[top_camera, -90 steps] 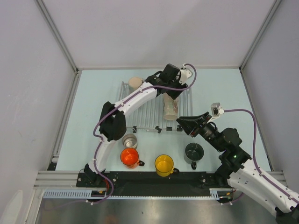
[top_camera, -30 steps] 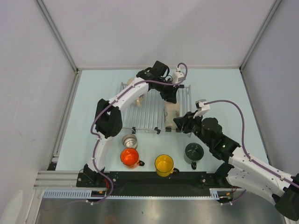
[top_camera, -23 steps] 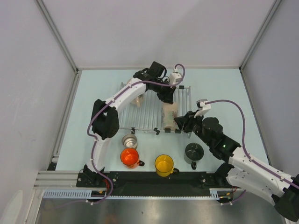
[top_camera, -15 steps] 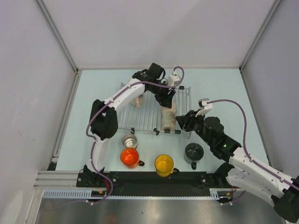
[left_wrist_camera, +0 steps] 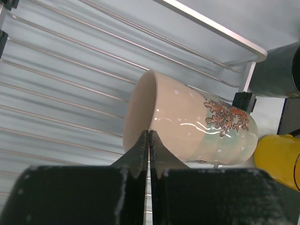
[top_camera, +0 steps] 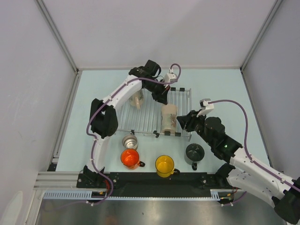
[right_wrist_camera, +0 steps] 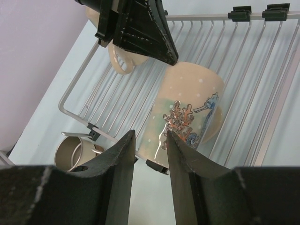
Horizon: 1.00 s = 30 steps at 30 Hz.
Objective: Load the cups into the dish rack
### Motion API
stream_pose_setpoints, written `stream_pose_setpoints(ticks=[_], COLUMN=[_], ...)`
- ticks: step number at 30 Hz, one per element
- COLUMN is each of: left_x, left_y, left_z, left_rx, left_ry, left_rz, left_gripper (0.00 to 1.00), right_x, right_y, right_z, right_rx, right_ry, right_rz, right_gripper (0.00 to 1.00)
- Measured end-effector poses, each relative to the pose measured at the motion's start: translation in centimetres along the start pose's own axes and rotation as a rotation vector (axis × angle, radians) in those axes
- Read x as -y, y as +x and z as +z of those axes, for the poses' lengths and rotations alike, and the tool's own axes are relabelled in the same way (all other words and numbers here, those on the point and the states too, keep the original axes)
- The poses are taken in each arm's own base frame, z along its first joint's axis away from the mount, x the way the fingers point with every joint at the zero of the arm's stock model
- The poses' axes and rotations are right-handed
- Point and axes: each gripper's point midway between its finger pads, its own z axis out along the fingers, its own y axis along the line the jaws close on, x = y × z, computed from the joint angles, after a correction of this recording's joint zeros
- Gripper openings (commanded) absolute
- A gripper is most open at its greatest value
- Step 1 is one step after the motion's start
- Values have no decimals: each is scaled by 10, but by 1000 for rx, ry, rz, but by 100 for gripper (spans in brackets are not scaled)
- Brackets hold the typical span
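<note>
The dish rack [top_camera: 145, 112] lies flat in the middle of the table. A beige mug [top_camera: 168, 120] printed with a seahorse lies on its side at the rack's near right; it also shows in the left wrist view [left_wrist_camera: 192, 124] and the right wrist view [right_wrist_camera: 187, 110]. A second beige mug [top_camera: 137, 99] sits at the rack's far left. My left gripper [top_camera: 162, 98] is shut and empty, just beyond the lying mug's rim. My right gripper [top_camera: 181, 121] is open beside that mug's right side, not touching it. The steel cup [top_camera: 130, 141], orange mug [top_camera: 130, 158], yellow mug [top_camera: 164, 165] and dark grey mug [top_camera: 194, 152] stand on the table in front of the rack.
Black clips [right_wrist_camera: 157, 165] sit on the rack's near edge. The table's metal frame [top_camera: 65, 117] runs along its left side, and grey walls enclose it. The arm bases are on the black rail [top_camera: 154, 179] at the near edge.
The left gripper let go of the seahorse mug and drew back toward the far left. The mug now lies on its side in the rack. The right gripper came up beside it.
</note>
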Motion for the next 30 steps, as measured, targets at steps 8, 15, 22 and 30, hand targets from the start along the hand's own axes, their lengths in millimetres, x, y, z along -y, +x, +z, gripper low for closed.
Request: stream_pose_setpoints(ticks=[8,15,22,30], left_x=[-1,18,-12,-39], left_y=[11,39,53,30], left_z=[-11,-14,-9,-29], left_rx=[-13,-107,-99,5], left_ry=[35,105,6,-96], left_rz=[-46,-112,-195,-201], left_gripper=[0,1,1,3], right_x=[4,6,1,-10], right_y=[-1,0,23,74], right_z=[0,1,27,39], right_rx=[1,-5,-173,-366], right_ry=[14,22,51,132], right_rz=[7,8,-35,-258], right_gripper=[38,39,73,93])
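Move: The coral-painted beige cup lies in the rack with its mouth facing away from the base. Its middle is about 4 cm ahead of the right hand, 5 cm left and 11 cm below; the black cup stands some 13 cm back and 6 cm right, the yellow cup 17 cm back and 7 cm left. From the left hand, that beige cup lies 7 cm back, 1 cm right and 5 cm below, the other beige cup 14 cm left and 2 cm ahead. Hold the right gripper almost still at first, then sweep it down about 7 cm and left 5 cm towards the coral-painted cup, opening the fingers wide, dropping the hand's left side and tipping the fingers down. Meanwhile draw the shut left gripper some 5 cm left, away from the cup's rim, dipping back and down on the way before swinging forward and partly up again. ##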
